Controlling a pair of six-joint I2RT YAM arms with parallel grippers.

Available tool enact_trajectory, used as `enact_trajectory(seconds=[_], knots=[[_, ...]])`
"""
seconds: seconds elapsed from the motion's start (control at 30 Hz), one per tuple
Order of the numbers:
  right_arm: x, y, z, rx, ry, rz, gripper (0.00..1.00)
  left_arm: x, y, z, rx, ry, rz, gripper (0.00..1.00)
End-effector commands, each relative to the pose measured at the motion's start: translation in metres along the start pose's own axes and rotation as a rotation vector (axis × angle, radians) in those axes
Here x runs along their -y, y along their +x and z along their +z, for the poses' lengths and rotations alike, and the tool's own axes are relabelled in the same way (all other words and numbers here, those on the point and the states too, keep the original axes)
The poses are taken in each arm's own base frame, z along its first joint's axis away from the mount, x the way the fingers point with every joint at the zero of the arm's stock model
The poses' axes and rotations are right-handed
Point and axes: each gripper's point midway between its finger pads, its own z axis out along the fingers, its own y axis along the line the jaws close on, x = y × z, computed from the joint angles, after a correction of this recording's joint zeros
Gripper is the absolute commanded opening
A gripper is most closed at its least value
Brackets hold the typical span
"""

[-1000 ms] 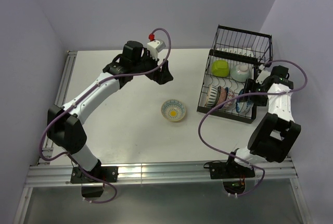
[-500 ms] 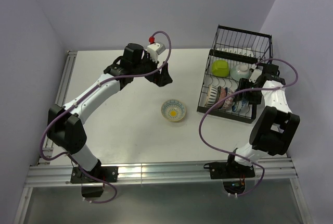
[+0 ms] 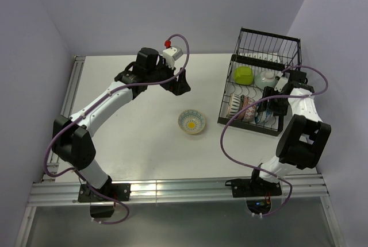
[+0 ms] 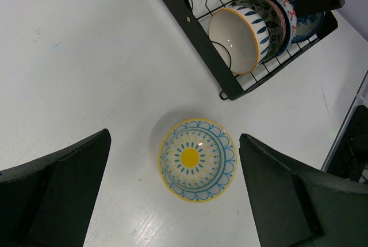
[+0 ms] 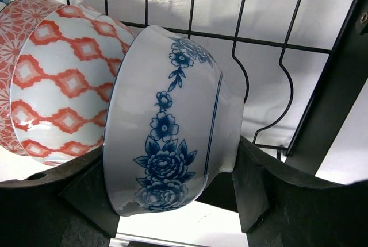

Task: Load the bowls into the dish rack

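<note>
A yellow-and-blue patterned bowl [image 3: 191, 122] [image 4: 197, 159] sits upright on the white table. My left gripper [image 3: 183, 83] [image 4: 174, 138] hangs open well above it, with nothing between its fingers. The black wire dish rack [image 3: 225, 102] [image 4: 190, 14] stands at the right. A green bowl [image 3: 243, 75] and a white bowl [image 3: 266, 78] sit in its back part. Patterned bowls stand on edge in the front slots [image 3: 237, 105]. My right gripper [image 3: 270, 108] [image 5: 172, 184] is shut on a blue-and-white floral bowl [image 5: 164, 126]. It holds that bowl on edge in the rack beside a red-diamond bowl [image 5: 57, 86].
A tall wire basket section [image 3: 270, 43] rises at the rack's far end. Purple walls stand close on the left, back and right. A metal rail [image 3: 172, 189] runs along the near edge by the arm bases.
The right arm has swung in toward the rack, carrying the blue-and-white bowl down among the front slots. The left wrist shifted slightly and then held still.
</note>
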Motion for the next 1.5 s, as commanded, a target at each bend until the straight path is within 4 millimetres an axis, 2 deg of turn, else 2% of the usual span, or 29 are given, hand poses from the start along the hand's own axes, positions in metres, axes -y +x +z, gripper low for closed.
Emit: enact_trajectory(seconds=[0.0,0.07,0.2,0.23,0.4,0.47,0.7,0.93,1.03,1.1,1.17,1.23,1.33,1.37,1.4,1.43,1.47], knots=[[-0.006,-0.005,0.0,0.012,-0.019,-0.001,0.58,0.006,-0.02,-0.013,0.064,0.0,0.049,0.99],[-0.006,-0.005,-0.001,0.012,-0.021,-0.001,0.66,0.005,-0.02,-0.013,0.064,-0.002,0.048,1.0],[-0.008,-0.008,-0.006,0.024,-0.024,0.0,0.69,0.006,-0.02,-0.013,0.066,0.001,0.049,1.0],[-0.009,-0.008,-0.007,0.025,-0.027,-0.002,0.8,0.006,-0.02,-0.013,0.065,0.001,0.047,1.0],[-0.01,-0.011,-0.011,0.035,-0.026,0.004,0.83,0.006,-0.02,-0.014,0.068,0.0,0.047,0.99],[-0.012,-0.011,-0.012,0.034,-0.033,0.004,0.93,0.006,-0.021,-0.013,0.069,0.0,0.048,1.0],[-0.016,-0.016,-0.025,0.055,-0.041,-0.023,0.95,0.005,-0.016,-0.014,0.062,0.003,0.088,1.0],[-0.012,-0.026,-0.055,0.128,-0.055,-0.056,1.0,-0.013,0.002,-0.011,0.025,-0.05,0.158,0.99],[-0.016,-0.026,-0.071,0.164,-0.066,-0.086,1.0,-0.013,-0.001,-0.016,0.048,-0.043,0.162,0.99],[-0.023,-0.025,-0.077,0.181,-0.09,-0.108,1.0,-0.013,-0.01,-0.022,0.09,-0.041,0.146,0.99],[-0.032,-0.025,-0.089,0.215,-0.114,-0.14,1.0,-0.004,-0.02,-0.03,0.143,0.021,0.171,0.99],[-0.04,-0.026,-0.1,0.249,-0.13,-0.171,1.0,-0.006,-0.013,-0.032,0.143,0.04,0.121,1.0],[-0.049,-0.027,-0.116,0.3,-0.133,-0.222,1.0,-0.015,0.003,-0.024,0.047,0.019,0.062,1.0],[-0.053,-0.028,-0.12,0.321,-0.147,-0.237,1.0,-0.023,0.023,-0.009,-0.035,0.03,0.028,1.0],[-0.052,-0.027,-0.122,0.336,-0.138,-0.213,1.0,-0.02,0.029,-0.008,-0.109,0.065,0.049,1.0],[-0.05,-0.037,-0.13,0.408,-0.111,-0.214,1.0,-0.017,0.035,-0.003,-0.149,0.106,0.049,1.0],[-0.045,-0.038,-0.132,0.426,-0.079,-0.192,1.0,-0.018,0.046,0.008,-0.189,0.153,0.029,1.0]])
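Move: The right hand holds the blue-flowered bowl on edge in the rack's front row, its middle about 2 cm ahead and 2 cm below. From this hand, the red-diamond bowl stands 6 cm left and 1 cm ahead, the upturned white bowl 13 cm ahead and 1 cm left, and the green bowl 15 cm ahead and 12 cm left. From the left hand, the blue-flowered bowl is roughly 38 cm right, 4 cm back and 16 cm lower. Right fingers open off the blue-flowered bowl, then rise about 11 cm; the left hand drifts 3 cm left. ##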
